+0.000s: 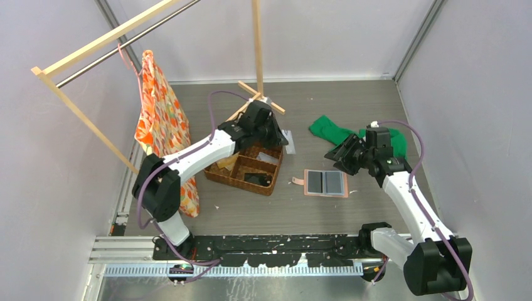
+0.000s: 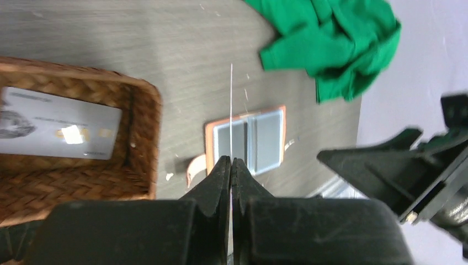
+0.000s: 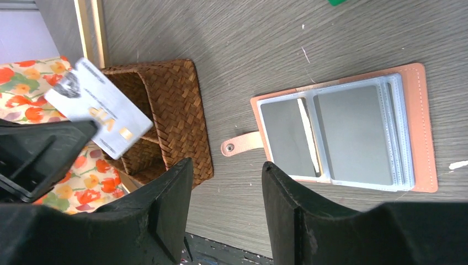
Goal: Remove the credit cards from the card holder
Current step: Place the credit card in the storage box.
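Note:
The salmon card holder (image 1: 325, 182) lies open and flat on the table, its grey panels up and its strap tab to the left; the same card holder (image 3: 347, 132) fills the right wrist view. Above the basket, my left gripper (image 1: 280, 139) is shut on a white credit card (image 3: 99, 116), which the left wrist view shows edge-on as a thin line of card (image 2: 231, 110) between the closed jaws of the left gripper (image 2: 231, 161). Another credit card (image 2: 60, 131) lies in the basket. My right gripper (image 1: 334, 157) hovers open and empty just behind the holder; this right gripper (image 3: 226, 182) holds nothing.
A brown woven basket (image 1: 248, 169) with compartments stands left of the holder. A green cloth (image 1: 339, 132) lies at the back right. An orange floral cloth (image 1: 163, 119) hangs from a wooden rack (image 1: 100, 41) on the left.

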Controlling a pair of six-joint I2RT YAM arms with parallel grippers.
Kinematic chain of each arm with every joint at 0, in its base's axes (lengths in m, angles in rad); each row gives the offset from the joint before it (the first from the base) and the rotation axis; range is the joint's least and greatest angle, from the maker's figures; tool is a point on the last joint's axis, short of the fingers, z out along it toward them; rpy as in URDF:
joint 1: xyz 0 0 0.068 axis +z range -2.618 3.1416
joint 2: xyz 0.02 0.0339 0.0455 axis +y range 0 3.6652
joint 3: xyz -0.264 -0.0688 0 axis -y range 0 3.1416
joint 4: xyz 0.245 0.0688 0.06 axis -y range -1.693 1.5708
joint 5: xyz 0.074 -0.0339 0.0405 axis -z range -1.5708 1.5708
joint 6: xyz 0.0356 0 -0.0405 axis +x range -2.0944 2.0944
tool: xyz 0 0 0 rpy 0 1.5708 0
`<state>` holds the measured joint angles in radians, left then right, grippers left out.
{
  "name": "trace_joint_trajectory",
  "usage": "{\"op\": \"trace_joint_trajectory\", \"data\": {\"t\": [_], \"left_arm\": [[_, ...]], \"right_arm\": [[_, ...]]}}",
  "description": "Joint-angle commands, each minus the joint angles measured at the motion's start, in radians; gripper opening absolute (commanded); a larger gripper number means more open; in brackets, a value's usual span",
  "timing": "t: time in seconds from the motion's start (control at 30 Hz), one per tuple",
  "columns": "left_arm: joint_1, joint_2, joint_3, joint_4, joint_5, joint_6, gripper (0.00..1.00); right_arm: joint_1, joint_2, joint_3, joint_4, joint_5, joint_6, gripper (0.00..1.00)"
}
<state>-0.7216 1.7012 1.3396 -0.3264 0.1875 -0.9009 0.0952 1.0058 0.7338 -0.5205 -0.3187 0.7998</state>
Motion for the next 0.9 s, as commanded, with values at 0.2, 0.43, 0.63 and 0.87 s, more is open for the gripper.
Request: {"op": "trace_joint_trajectory", "data": {"t": [0.2, 0.43, 0.63, 0.87], "left_arm": [[0.014, -0.076, -0.038, -0.116, -0.53, -0.324, 0.0], [0.014, -0.112, -0.125, -0.141, -0.632, -0.51, 0.01], [0.014, -0.133, -0.177, -0.144, -0.672, -0.579, 0.01], [0.014, -0.114, -0.207, -0.103, -0.647, -0.596, 0.01]], "right_arm": [[-0.003, -0.002, -0.004, 0.013, -0.014, 0.006, 0.53], [-0.003, 0.002, -0.008, -0.003, -0.017, -0.01, 0.53], [-0.002, 0.008, -0.014, 0.01, -0.022, -0.004, 0.53], [-0.002, 0.009, -0.026, 0.014, -0.021, -0.003, 0.53]]}}
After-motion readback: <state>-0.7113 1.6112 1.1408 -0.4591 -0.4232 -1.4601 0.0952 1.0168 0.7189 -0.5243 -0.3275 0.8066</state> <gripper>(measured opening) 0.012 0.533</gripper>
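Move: The left hand already holds the white card upright just off the basket's right rim. The basket compartment where another white card lies is about 8 cm to its left, roughly level fore-and-aft, some 11 cm below. The gold cards lie about 21 cm left and the dark card 9 cm left, 9 cm back. The open card holder is 16 cm right, 10 cm back. From the right hand that compartment is about 23 cm left, 4 cm ahead. Keeping its pinch on the white card with shut fingers, the left hand swings about 11 cm to the left from beside the basket in over its front right compartment. It bears forward a little at first, then sinks some 5 cm, while the wrist turns counter-clockwise by nearly 50 degrees so that the card comes round to point forward and down. ##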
